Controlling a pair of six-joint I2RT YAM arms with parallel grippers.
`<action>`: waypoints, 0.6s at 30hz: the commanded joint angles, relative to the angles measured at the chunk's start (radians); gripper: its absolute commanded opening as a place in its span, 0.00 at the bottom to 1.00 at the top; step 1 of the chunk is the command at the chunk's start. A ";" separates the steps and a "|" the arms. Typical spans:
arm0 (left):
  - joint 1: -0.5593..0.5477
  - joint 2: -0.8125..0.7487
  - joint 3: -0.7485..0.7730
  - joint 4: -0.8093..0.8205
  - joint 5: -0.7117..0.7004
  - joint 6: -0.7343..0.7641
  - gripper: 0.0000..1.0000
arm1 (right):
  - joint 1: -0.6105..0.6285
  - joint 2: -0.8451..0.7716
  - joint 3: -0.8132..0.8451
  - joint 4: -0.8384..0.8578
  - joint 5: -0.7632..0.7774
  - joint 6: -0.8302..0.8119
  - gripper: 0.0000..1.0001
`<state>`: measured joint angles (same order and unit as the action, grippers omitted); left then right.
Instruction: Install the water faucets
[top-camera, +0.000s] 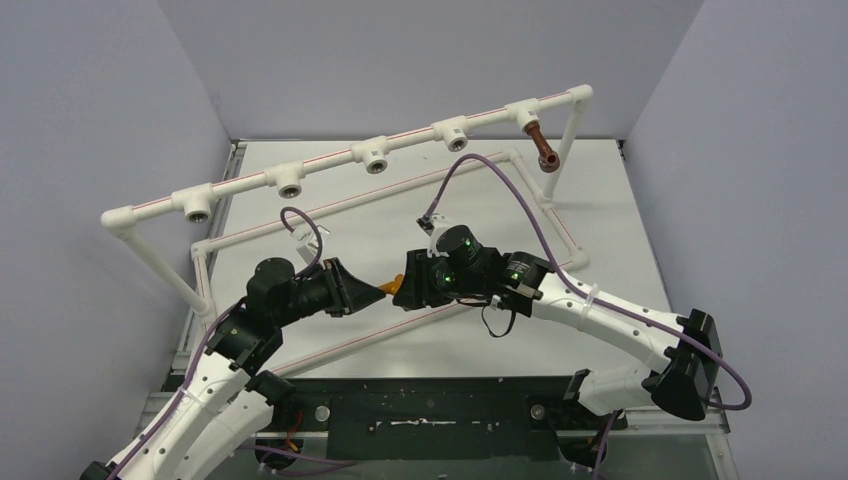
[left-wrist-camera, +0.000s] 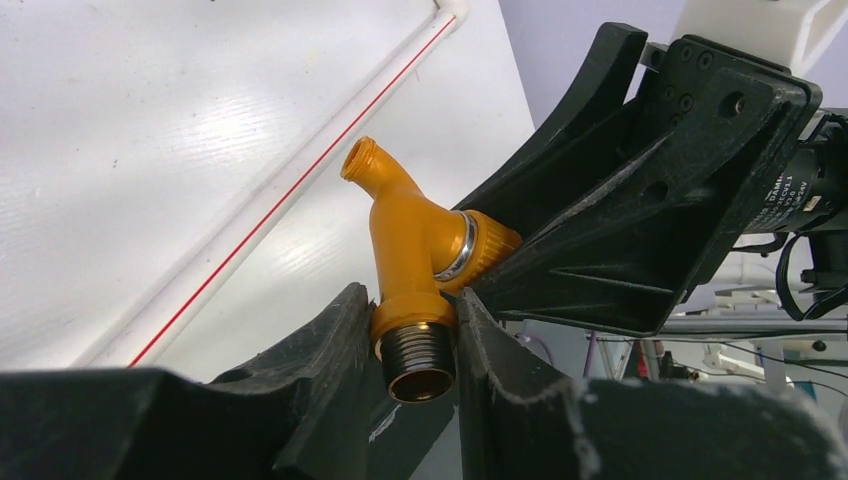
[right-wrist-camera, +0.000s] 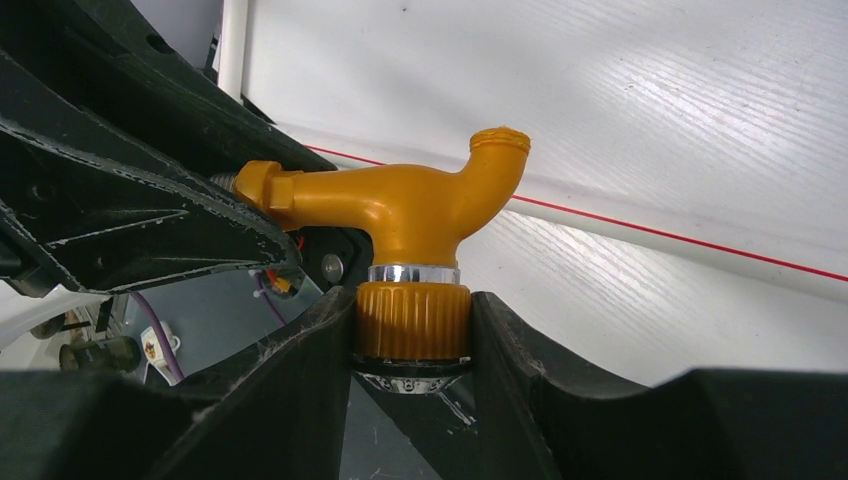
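The orange-yellow water faucet (top-camera: 391, 290) hangs above the table between my two grippers, and both hold it. My left gripper (left-wrist-camera: 415, 335) is shut on the collar above its dark threaded end (left-wrist-camera: 420, 360), and the bent spout (left-wrist-camera: 365, 165) points up and away. My right gripper (right-wrist-camera: 412, 325) is shut on the ribbed knob (right-wrist-camera: 412, 318) below the silver ring. The two grippers meet nose to nose, the left gripper (top-camera: 372, 290) and the right gripper (top-camera: 404, 286). The dark reddish-brown faucet (top-camera: 544, 150) hangs from the rightmost tee (top-camera: 522, 115) of the pipe frame.
The white pipe frame (top-camera: 330, 165) spans the back, with several open tee sockets (top-camera: 290, 184) facing forward. Lower frame pipes with a red stripe (top-camera: 400, 335) lie on the white table. Purple cables loop over both arms. Grey walls close in left and right.
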<state>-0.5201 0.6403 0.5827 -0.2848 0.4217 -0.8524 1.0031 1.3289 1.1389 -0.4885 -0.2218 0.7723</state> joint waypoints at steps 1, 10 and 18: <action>-0.006 0.005 0.015 0.070 0.050 -0.005 0.00 | 0.013 -0.057 0.033 0.077 0.021 0.019 0.09; -0.006 0.001 0.000 0.142 0.078 -0.095 0.00 | 0.011 -0.167 -0.087 0.199 -0.009 -0.037 0.69; -0.004 -0.015 -0.005 0.219 0.119 -0.217 0.00 | -0.001 -0.341 -0.185 0.299 -0.029 -0.238 0.80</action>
<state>-0.5220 0.6472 0.5705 -0.2050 0.4896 -0.9840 1.0027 1.0863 0.9890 -0.3229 -0.2264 0.6769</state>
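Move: The orange faucet hangs between both hands. From the right hand, closed on its knob, its middle lies about 2 cm left, 1 cm ahead and 1 cm lower, with the left fingertips some 5 cm to the left, level with it. From the left hand, shut on the threaded end, that middle is about 3 cm right and 1 cm ahead. The rail's middle tee stands roughly 20 cm ahead of the left hand and 12 cm higher; the next empty tee is some 16 cm left of that tee and 6 cm nearer. Upward and a little to the right, the right hand backs off from the faucet by about 5 cm, spreading its fingers wide to let go of the knob and tipping the fingertips up some 15 degrees. The left hand keeps its pinch on the threaded end and eases up and rightward by roughly 2 cm with a slight roll. ##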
